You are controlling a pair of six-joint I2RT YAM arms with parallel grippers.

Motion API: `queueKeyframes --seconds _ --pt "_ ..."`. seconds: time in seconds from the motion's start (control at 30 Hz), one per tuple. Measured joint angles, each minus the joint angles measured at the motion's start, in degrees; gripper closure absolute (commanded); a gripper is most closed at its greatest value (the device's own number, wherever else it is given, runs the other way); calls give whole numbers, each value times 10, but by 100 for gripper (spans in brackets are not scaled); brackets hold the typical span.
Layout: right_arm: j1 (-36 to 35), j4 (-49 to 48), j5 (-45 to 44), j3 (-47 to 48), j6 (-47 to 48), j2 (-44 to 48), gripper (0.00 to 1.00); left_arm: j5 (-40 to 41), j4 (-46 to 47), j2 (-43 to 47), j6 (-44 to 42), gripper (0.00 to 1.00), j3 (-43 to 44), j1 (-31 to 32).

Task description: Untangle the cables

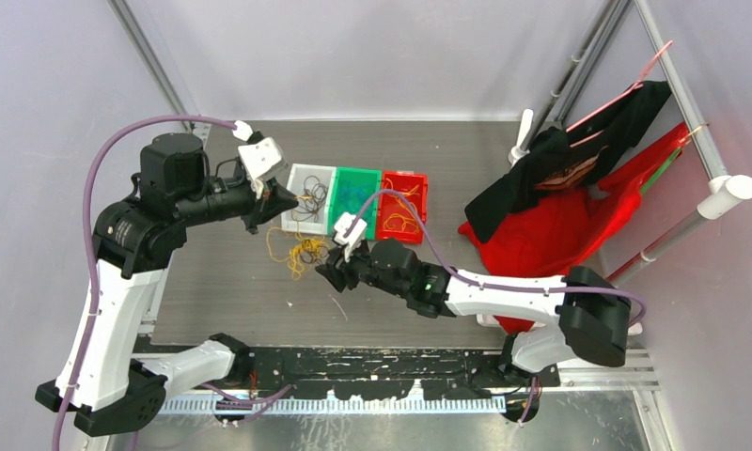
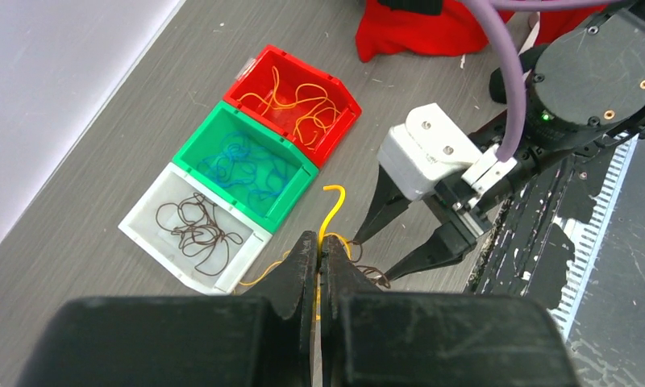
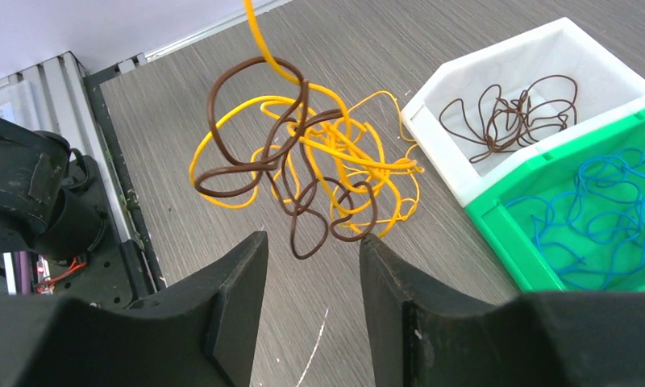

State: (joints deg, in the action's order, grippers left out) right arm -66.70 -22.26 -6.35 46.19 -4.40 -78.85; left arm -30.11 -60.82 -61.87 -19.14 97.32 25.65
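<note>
A tangle of yellow-orange and dark brown cables (image 3: 303,161) hangs just above the table (image 1: 231,291), in front of the bins. My left gripper (image 2: 320,242) is shut on a yellow strand that rises from the tangle (image 1: 297,252). My right gripper (image 3: 313,236) is open, low and close to the tangle's underside. A brown loop dips between its fingertips (image 3: 255,242) without being pinched. In the left wrist view the right gripper (image 2: 374,260) points at the brown strands from the right.
Three bins stand in a row behind the tangle. The white bin (image 2: 162,258) holds brown cables (image 3: 513,113), the green bin (image 2: 291,197) blue ones (image 3: 601,210), the red bin (image 2: 335,137) yellow ones (image 2: 299,97). Red and black cloth (image 1: 560,216) hangs on a rack at the right.
</note>
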Motion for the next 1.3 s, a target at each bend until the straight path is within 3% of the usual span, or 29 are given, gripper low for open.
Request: queueKeyframes --seconds 0.43,0.7,0.93,1.07,1.13,1.23,1.3 --pt "0 0 -3 35 2 -59 65 -2 9 -2 25 100 9 0" --pt "0 -4 -34 33 3 -57 97 -3 8 -2 24 100 12 0" --pt "0 -1 -49 -2 3 0 99 8 10 4 17 100 1 0" --pt "0 23 -42 -19 0 55 99 45 27 50 -7 100 -94 0" --pt "0 46 -33 -23 -2 85 99 62 34 74 -23 89 -154 0" --pt "0 84 -11 -25 -6 133 99 86 32 106 -52 60 -264 0" --pt "1 108 5 -24 -9 155 99 86 21 110 -75 47 -300 0"
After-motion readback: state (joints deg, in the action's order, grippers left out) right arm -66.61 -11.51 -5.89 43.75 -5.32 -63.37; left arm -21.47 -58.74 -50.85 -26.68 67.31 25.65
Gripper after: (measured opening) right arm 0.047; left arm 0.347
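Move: The right hand, fingers half open, has the brown cable's loops just past its fingertips: about 3 cm forward, 3 cm left and 1 cm lower. The yellow tangle hangs with them, some 5 cm forward, 4 left and 4 below that hand. The white box stands about 19 cm forward and 5 left, the green box equally far out but 5 right, both 17 cm lower. From the left hand, which pinches the yellow cable's end, the brown loops lie 1 cm forward, 1 cm right and 21 cm below. The right fingers close on the brown cable, creeping a couple of centimetres forward, left and down as they shut, then pull it to the right, up and back, about 6 cm rightward. The left hand holds the yellow end aloft until the pull is under way, then drops quickly, some 15 cm down and a little left, its wrist rolling about 15 degrees, and opens by a third to let the yellow cable go. ##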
